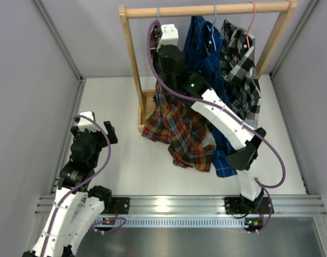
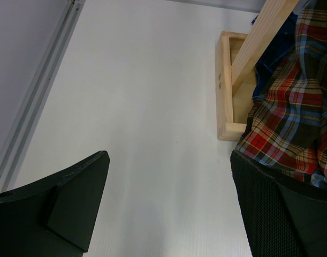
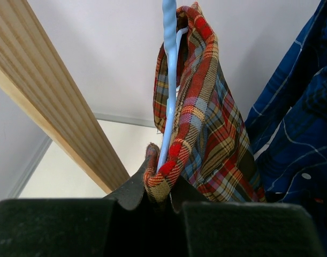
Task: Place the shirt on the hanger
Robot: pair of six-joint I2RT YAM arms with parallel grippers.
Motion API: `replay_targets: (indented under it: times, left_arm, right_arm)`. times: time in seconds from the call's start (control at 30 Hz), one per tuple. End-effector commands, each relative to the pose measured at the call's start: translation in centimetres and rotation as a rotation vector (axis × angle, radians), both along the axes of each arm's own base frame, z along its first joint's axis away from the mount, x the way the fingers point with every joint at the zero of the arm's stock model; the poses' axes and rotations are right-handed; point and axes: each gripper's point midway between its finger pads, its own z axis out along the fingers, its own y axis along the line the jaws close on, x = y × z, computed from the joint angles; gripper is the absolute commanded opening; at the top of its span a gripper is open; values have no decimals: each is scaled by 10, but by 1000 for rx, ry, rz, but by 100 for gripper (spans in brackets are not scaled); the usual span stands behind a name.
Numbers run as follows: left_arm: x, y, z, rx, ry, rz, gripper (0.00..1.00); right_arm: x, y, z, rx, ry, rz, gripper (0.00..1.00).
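The red-orange plaid shirt (image 1: 179,131) hangs below the wooden rail, its lower part pooled on the table. In the right wrist view a fold of the shirt (image 3: 206,123) wraps the light-blue hanger (image 3: 168,80), which rises straight up. My right gripper (image 3: 159,187) is shut on that fold together with the hanger wire, up near the rail (image 1: 206,9). The hanger's hook (image 1: 158,12) loops over the rail. My left gripper (image 2: 168,209) is open and empty, low over the table to the left of the rack; the shirt's hem (image 2: 297,118) shows at its right.
A wooden clothes rack (image 1: 132,59) stands at the back, its base (image 2: 227,91) on the table. A navy plaid shirt (image 1: 203,48) and a black-and-white plaid shirt (image 1: 241,59) hang beside it, the latter on a pink hanger (image 1: 253,16). Walls close both sides.
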Motion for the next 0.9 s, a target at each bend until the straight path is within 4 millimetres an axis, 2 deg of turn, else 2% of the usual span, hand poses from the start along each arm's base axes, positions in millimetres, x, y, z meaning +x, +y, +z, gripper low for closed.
replay_targets:
  times: [0.0, 0.1, 0.13, 0.17, 0.2, 0.23, 0.27, 0.3, 0.33, 0.37, 0.4, 0.43, 0.47, 0.5, 0.53, 0.57, 0.6, 0.63, 0.7, 0.73, 0.77, 0.8, 0.83, 0.87]
  left_arm:
    - [3, -4, 7, -14, -21, -19, 98]
    - [3, -4, 6, -13, -17, -18, 98]
    - [3, -3, 6, -13, -16, -14, 98]
    - [3, -3, 5, -15, -15, -11, 98]
    - [4, -2, 5, -15, -14, -6, 98]
    - [4, -1, 6, -14, -17, -1, 98]
    - [4, -1, 5, -13, -13, -1, 98]
    - [4, -1, 6, -14, -14, -1, 98]
    - [4, -2, 5, -13, -12, -5, 98]
    - [4, -2, 5, -12, -13, -6, 98]
    - [4, -2, 5, -13, -13, -9, 98]
    - [4, -2, 7, -12, -18, -7, 98]
    - [3, -1, 7, -14, -18, -2, 98]
    - [3, 0, 8, -15, -22, 3, 98]
    - [3, 0, 7, -15, -19, 7, 98]
    - [3, 2, 7, -13, -20, 19, 98]
    - [3, 3, 6, -13, -16, 21, 98]
    - [3, 3, 7, -11, -13, 22, 98]
    - [3, 4, 6, -12, -4, 24, 98]
    - [2, 7, 8, -17, -9, 39, 98]
    - [1, 13, 9, -17, -15, 70, 98]
    - [0, 17, 10, -19, -21, 92, 98]
    - [-2, 24, 13, -24, -33, 124, 98]
    - [-3, 28, 15, -31, -41, 142, 98]
  right_arm:
    - [-18, 16, 32, 43, -72, 94, 0]
    - [-14, 15, 21, 15, -56, 99, 0]
    - [-14, 14, 20, 8, -54, 98, 6]
    - [-16, 8, 24, 11, -57, 93, 18]
    - [-18, 8, 16, -3, -43, 101, 31]
    - [-21, 6, 17, 0, -43, 107, 63]
    - [-30, 0, 31, 20, -59, 131, 79]
    - [-34, 0, 24, 8, -44, 140, 84]
    - [-45, -13, 41, 30, -63, 145, 85]
    - [-49, -17, 33, 11, -46, 156, 90]
    - [-56, -22, 35, 13, -47, 168, 93]
    - [-72, -39, 55, 38, -75, 181, 96]
    - [-81, -44, 57, 37, -76, 201, 99]
    - [-88, -45, 45, 5, -55, 231, 100]
    - [-103, -61, 62, 22, -78, 250, 100]
    - [-112, -66, 63, 8, -79, 277, 99]
    - [-121, -71, 54, -44, -56, 305, 99]
    - [-132, -86, 63, -48, -68, 307, 99]
    - [-134, -114, 51, -143, -63, 232, 99]
    - [-143, -141, 61, -138, -94, 180, 99]
    - [-137, -170, 43, -191, -66, 42, 100]
    - [-136, -190, 38, -205, -59, -30, 100]
    - [-149, -220, 46, -185, -81, -79, 99]
    - [-150, -234, 20, -235, -48, -127, 99]
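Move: My right hand still grips the near part of the blue hanger with the plaid shirt's collar on it; the rack's bar, where the hook already sits, is about 5 cm ahead and some 11 cm above. At about that same forward distance, the rack's left post stands about 9 cm to the left, and the blue shirt's hanger about 18 cm to the right, near my hand's height. From my left hand the bar at that hook is roughly 25 cm ahead, 27 cm right and 30 cm up. I open my right fingers wide and let go of the hanger and collar, sinking about 3 cm as I start to pull back. Then I swing back and to the right, away from the plaid shirt, some 15 cm back and 18 cm right, climbing to end higher than I began, in front of the blue shirt with fingers open. ##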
